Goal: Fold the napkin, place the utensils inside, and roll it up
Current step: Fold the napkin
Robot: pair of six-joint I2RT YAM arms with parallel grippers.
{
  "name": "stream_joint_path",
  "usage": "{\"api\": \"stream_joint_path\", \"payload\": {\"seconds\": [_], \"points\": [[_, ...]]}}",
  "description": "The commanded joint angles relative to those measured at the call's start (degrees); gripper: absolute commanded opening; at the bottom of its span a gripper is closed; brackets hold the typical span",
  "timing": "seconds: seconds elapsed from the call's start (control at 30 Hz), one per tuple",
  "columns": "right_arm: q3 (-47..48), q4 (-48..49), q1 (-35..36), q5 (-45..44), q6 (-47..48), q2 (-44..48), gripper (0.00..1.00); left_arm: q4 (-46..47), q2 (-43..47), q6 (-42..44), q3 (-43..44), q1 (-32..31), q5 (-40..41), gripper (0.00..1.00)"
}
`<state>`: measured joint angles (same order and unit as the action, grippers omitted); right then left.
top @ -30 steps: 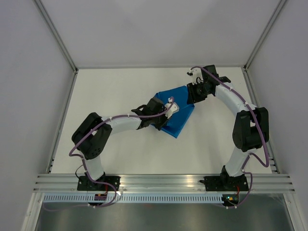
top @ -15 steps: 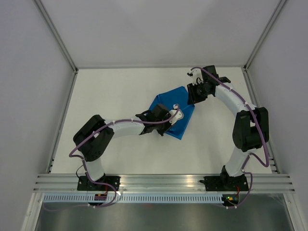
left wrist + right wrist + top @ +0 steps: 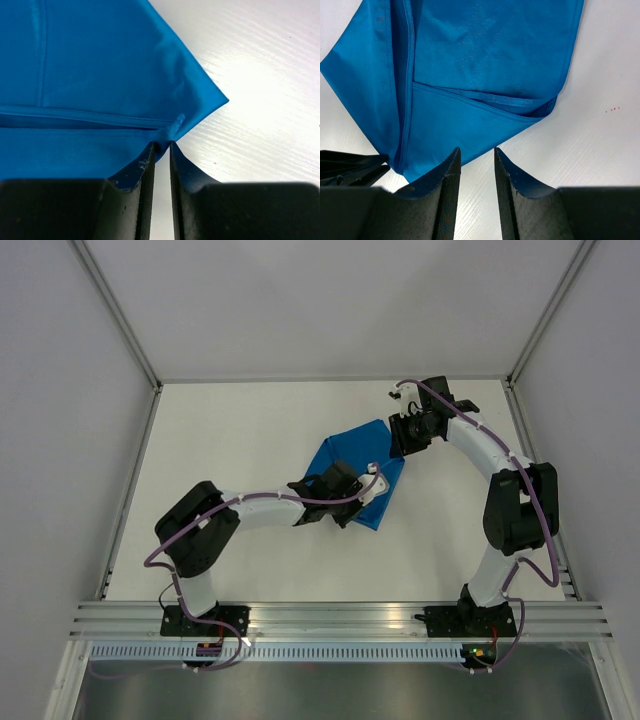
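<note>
The napkin (image 3: 352, 452) is a bright blue cloth lying folded in layers mid-table; it also fills the left wrist view (image 3: 100, 75) and the right wrist view (image 3: 485, 60). My left gripper (image 3: 362, 490) (image 3: 162, 145) is at the napkin's near left edge. Its jaws are a narrow gap apart, and a small ridge of cloth sits just at their tips with white table showing between them. My right gripper (image 3: 403, 445) (image 3: 476, 150) hovers open at the far right edge with only table between its fingers. The utensils are out of view.
The white table (image 3: 230, 440) is bounded by grey walls on three sides and a metal rail (image 3: 340, 615) at the near edge. The left gripper's dark fingers (image 3: 350, 167) show at the lower left of the right wrist view.
My left arm has swung rightward and nearer across the napkin, and its jaws have parted slightly from shut. The right arm has not moved.
</note>
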<state>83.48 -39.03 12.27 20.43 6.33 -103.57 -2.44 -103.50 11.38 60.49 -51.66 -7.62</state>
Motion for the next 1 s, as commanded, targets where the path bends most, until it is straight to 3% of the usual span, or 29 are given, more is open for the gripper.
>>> {"api": "stream_joint_path", "payload": {"seconds": [0.0,0.63,0.97], "points": [[-0.1,-0.2,0.3,-1.8,0.1,0.2,0.39,3.8,-0.7,-2.1,1.1,-1.2,-1.0,0.24],[0.5,-0.4,0.3,-2.4,0.8,-1.7,0.39,7.3,-6.5,-6.4,3.9,-2.6,-4.3,0.25],[2.4,-1.1,0.3,-3.2,1.8,-3.9,0.39,8.0,-11.6,-9.1,9.8,-2.8,-4.2,0.26]]}}
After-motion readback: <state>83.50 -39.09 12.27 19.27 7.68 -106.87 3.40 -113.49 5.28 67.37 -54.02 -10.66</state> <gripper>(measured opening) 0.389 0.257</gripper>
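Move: The napkin's near corner lies about 5 cm to the left hand's right, 2 cm back and 3 cm below its fingertips. The middle of the napkin is some 11 cm ahead and 1 cm to the right, and its right-hand corner roughly 16 cm ahead and 11 cm to the right, both also 3 cm lower. From the right hand the near corner is about 15 cm back, 5 cm left and 11 cm below. With its fingers still slightly parted at the napkin's near edge, the left hand pushes the cloth along to the right, about 5 cm in all, sinking some 2 cm partway through and tilting slightly. The right hand stays open and clear of the cloth, beside the napkin's right edge, then lowers about 2.5 cm late on. ##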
